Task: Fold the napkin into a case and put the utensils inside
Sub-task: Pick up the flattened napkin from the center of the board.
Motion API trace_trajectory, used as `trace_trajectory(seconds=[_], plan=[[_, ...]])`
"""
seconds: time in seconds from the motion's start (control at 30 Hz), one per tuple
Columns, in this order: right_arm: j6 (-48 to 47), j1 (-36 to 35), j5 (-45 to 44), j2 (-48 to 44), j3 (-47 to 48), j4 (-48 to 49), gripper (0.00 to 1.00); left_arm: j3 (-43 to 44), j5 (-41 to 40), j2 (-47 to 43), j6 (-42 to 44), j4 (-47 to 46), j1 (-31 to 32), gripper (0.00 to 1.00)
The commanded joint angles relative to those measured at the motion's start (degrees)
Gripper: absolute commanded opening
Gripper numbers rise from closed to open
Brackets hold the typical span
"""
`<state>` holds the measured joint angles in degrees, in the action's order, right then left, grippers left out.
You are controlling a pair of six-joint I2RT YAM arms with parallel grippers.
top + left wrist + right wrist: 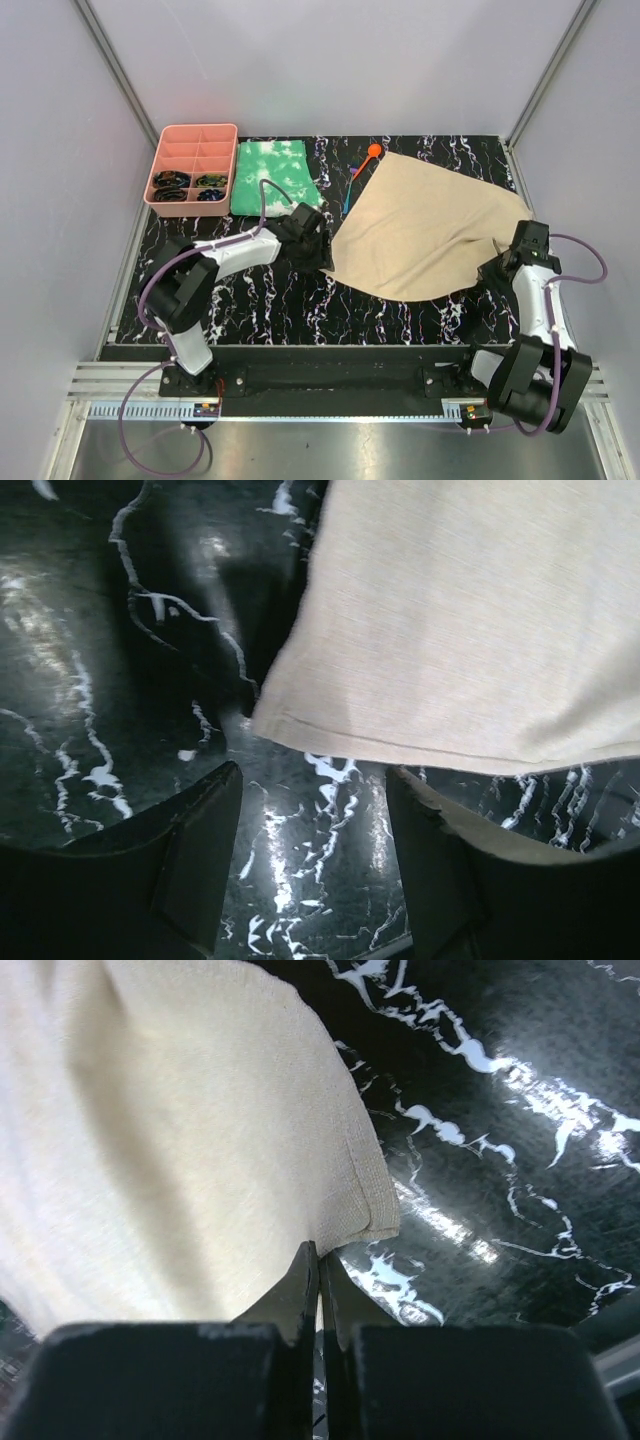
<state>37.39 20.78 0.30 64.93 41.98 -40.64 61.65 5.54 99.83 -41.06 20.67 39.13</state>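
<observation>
The tan napkin (430, 235) lies spread on the black marbled table, right of centre. My left gripper (322, 258) is at its left corner and stands open. In the left wrist view, the napkin's hem (470, 620) lies just beyond the gripper (315, 780), with only table between the fingers. My right gripper (497, 262) is shut on the napkin's near right corner. The right wrist view shows the gripper (320, 1252) pinching the napkin's edge (180, 1130). An orange spoon (372, 153) and a slim blue utensil (349, 192) lie at the napkin's far left edge.
A pink compartment tray (195, 135) holding dark items sits at the far left. A folded green-and-white cloth (273, 175) lies beside it. Pale walls and metal rails close in the table on three sides.
</observation>
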Motion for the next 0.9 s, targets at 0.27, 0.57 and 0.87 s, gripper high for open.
trace_trajectory(seconds=[0.27,0.57,0.87], plan=[[1.28,-0.03,6.21,-7.97,0.12,-2.95,0.0,6.55,-7.56,5.9,-3.59,3.33,-0.2,0.57],[1.9,-0.03,6.91,-12.01,0.21,-4.71,0.0,5.24,-8.44,7.65,-6.58,3.85,-0.2,0.51],[2.08,-0.03,6.91,-14.21,0.47,-5.85,0.0,4.8,-9.85,9.33,-6.58,3.16,-0.2,0.37]])
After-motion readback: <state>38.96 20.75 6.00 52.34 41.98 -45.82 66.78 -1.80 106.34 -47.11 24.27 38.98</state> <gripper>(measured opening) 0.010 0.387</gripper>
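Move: The napkin's near-left corner, lying on the board, is about 2 cm ahead of the left fingers, 1 cm to their left and 3 cm below. From that hand the blue utensil lies some 19 cm ahead and 6 cm right, the green cloth about 22 cm ahead and 11 cm left. The right hand already holds the napkin's right end just off the board; that left corner is roughly 37 cm to its left, 3 cm ahead and 6 cm lower. The left fingers come down around the napkin's near-left corner and start closing on it, bringing the cloth between their tips, after easing about 2 cm forward and 2 cm down with a turn of about 10 degrees, mostly counter-clockwise. Meanwhile the right hand keeps its shut grip on the other end and raises it some 4 cm, drifting left and tilting its fingertips outward. ##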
